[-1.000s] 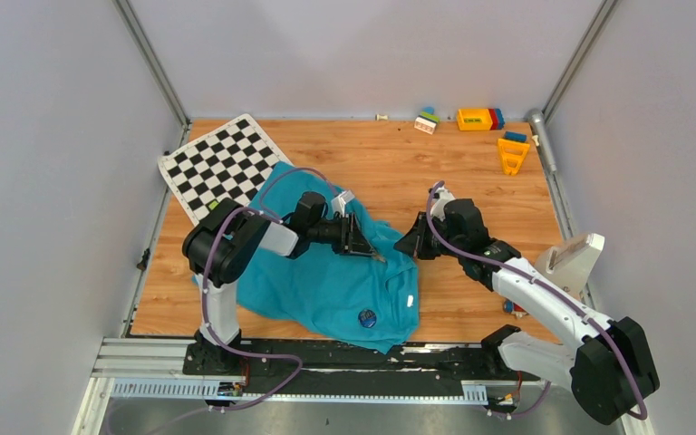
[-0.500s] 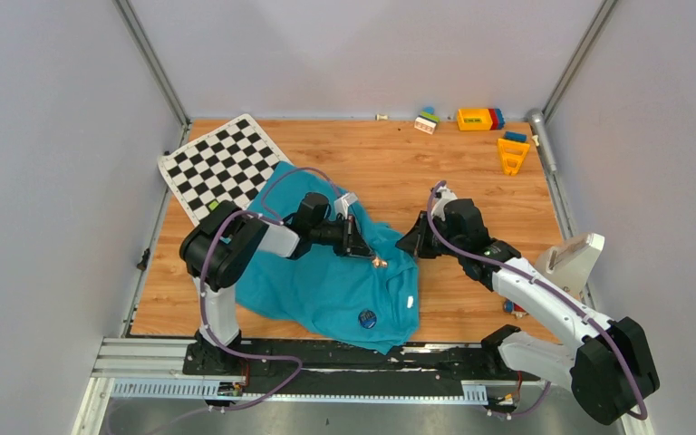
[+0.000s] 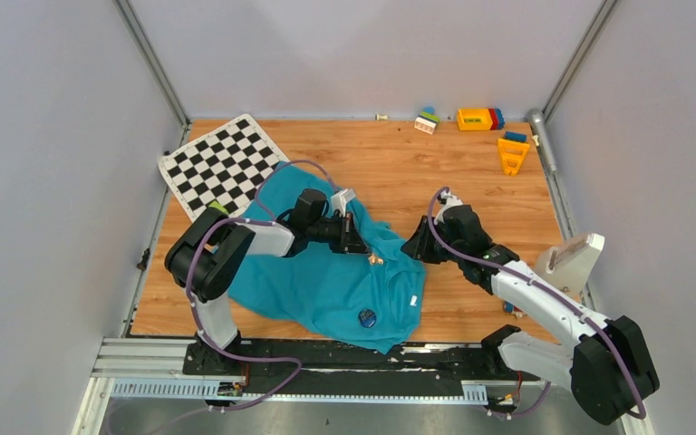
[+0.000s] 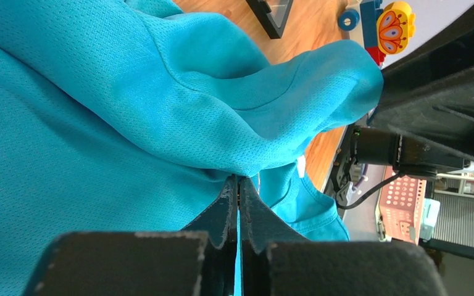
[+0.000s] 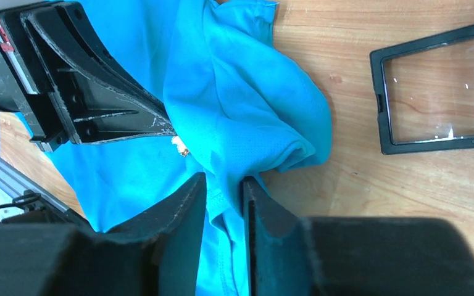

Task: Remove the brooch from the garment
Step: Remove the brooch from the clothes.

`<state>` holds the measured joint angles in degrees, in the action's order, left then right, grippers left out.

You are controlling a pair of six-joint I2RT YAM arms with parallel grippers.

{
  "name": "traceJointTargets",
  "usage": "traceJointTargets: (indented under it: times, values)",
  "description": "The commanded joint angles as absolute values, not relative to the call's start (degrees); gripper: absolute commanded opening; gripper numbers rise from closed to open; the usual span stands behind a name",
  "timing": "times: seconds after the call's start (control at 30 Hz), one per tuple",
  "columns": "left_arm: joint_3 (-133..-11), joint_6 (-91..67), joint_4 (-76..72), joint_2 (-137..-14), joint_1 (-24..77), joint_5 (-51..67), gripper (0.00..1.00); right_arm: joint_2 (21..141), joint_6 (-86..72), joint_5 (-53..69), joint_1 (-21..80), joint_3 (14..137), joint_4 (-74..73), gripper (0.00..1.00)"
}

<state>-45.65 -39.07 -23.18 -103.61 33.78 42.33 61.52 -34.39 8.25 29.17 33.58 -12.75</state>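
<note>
The teal garment (image 3: pixel 317 281) lies crumpled on the wooden table between my two arms. The brooch (image 3: pixel 376 260) is a tiny gold piece near the collar fold, also visible from the right wrist (image 5: pixel 181 147). My left gripper (image 3: pixel 365 251) lies low across the shirt, and its jaws (image 4: pixel 237 179) are pressed together with the brooch right at their tips. Cloth (image 4: pixel 99 123) bunches up over them. My right gripper (image 3: pixel 414 246) sits at the shirt's right edge. Its fingertips (image 5: pixel 224 179) stand slightly apart, with a fold of the garment (image 5: pixel 247 105) between them.
A checkered mat (image 3: pixel 222 163) lies at the back left, partly under the shirt. Toy blocks (image 3: pixel 476 119) line the far edge. A black square frame (image 5: pixel 435 92) lies right of the shirt, and a white device (image 3: pixel 569 261) sits at the right edge. The shirt bears a dark round badge (image 3: pixel 367 318).
My left jaws closed at the gold piece and rose slightly. My right jaws, shut before, have parted a little and the gripper shifted slightly right.
</note>
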Motion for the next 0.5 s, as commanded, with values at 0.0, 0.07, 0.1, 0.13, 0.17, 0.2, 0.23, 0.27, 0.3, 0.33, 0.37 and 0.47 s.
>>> traceJointTargets:
  times: [0.0, 0.07, 0.1, 0.13, 0.17, 0.2, 0.23, 0.27, 0.3, 0.33, 0.37, 0.47]
  values:
    - [-45.73, -38.6, -24.68, -99.65, 33.92, 43.31, 0.0, 61.05, -33.63, 12.02, 29.04, 31.89, -7.93, 0.41]
    - [-45.08, -40.96, -27.7, -99.22, 33.41, 44.82, 0.0, 60.64, -33.91, 15.2, 29.03, 30.14, -4.5, 0.59]
    - [-44.36, -41.97, -30.26, -99.18, 33.19, 46.36, 0.0, 60.5, -33.99, 17.05, 29.01, 29.43, -2.85, 0.64]
    - [-43.93, -44.18, -31.92, -99.15, 32.69, 47.17, 0.0, 60.4, -34.01, 17.89, 29.0, 28.82, -1.27, 0.67]
    - [-43.04, -45.25, -33.45, -99.15, 32.43, 48.47, 0.0, 60.49, -34.09, 19.11, 29.0, 28.33, 0.18, 0.69]
    - [-42.61, -46.97, -35.98, -99.03, 31.9, 49.02, 0.0, 60.63, -34.1, 20.29, 29.05, 28.01, 1.98, 0.7]
    - [-42.07, -47.52, -36.84, -98.91, 31.68, 49.87, 0.0, 60.91, -34.09, 21.44, 29.03, 27.86, 3.1, 0.7]
    - [-41.87, -48.22, -37.91, -98.62, 31.41, 50.16, 0.0, 61.34, -34.18, 22.28, 29.01, 27.82, 4.1, 0.7]
    - [-41.6, -48.41, -38.44, -98.49, 31.35, 50.6, 0.0, 61.92, -34.19, 23.21, 29.03, 27.91, 4.8, 0.7]
    - [-41.5, -48.82, -38.6, -98.16, 31.24, 50.74, 0.0, 62.48, -34.38, 23.61, 29.07, 28.08, 5.28, 0.7]
    - [-41.2, -49.11, -39.53, -98.08, 31.18, 51.09, 0.0, 62.91, -34.63, 23.98, 28.99, 28.24, 5.8, 0.7]
    - [-40.33, -53.07, -44.31, -98.84, 30.84, 52.92, 0.0, 62.91, -35.79, 25.2, 28.8, 27.63, 9.06, 0.68]
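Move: The brooch sits right at the left gripper's closed tips, about 1 cm back and 1 cm to the right. From the right gripper, already partly open, the brooch is some 7 cm left, 1 cm back and 3 cm lower. The round dark badge lies about 8 cm left of the right gripper and 14 cm back, the white tag 11 cm back and 2 cm right, both roughly 8 cm lower. Open the right gripper wide and carry it about 3.5 cm left and slightly back towards the brooch, dipping about 1 cm on the way and turning some 10 degrees counter-clockwise, with the fabric fold at its fingers. Meanwhile keep the left gripper shut at the brooch and raise it about 3.5 cm, fingertips tilting up. ##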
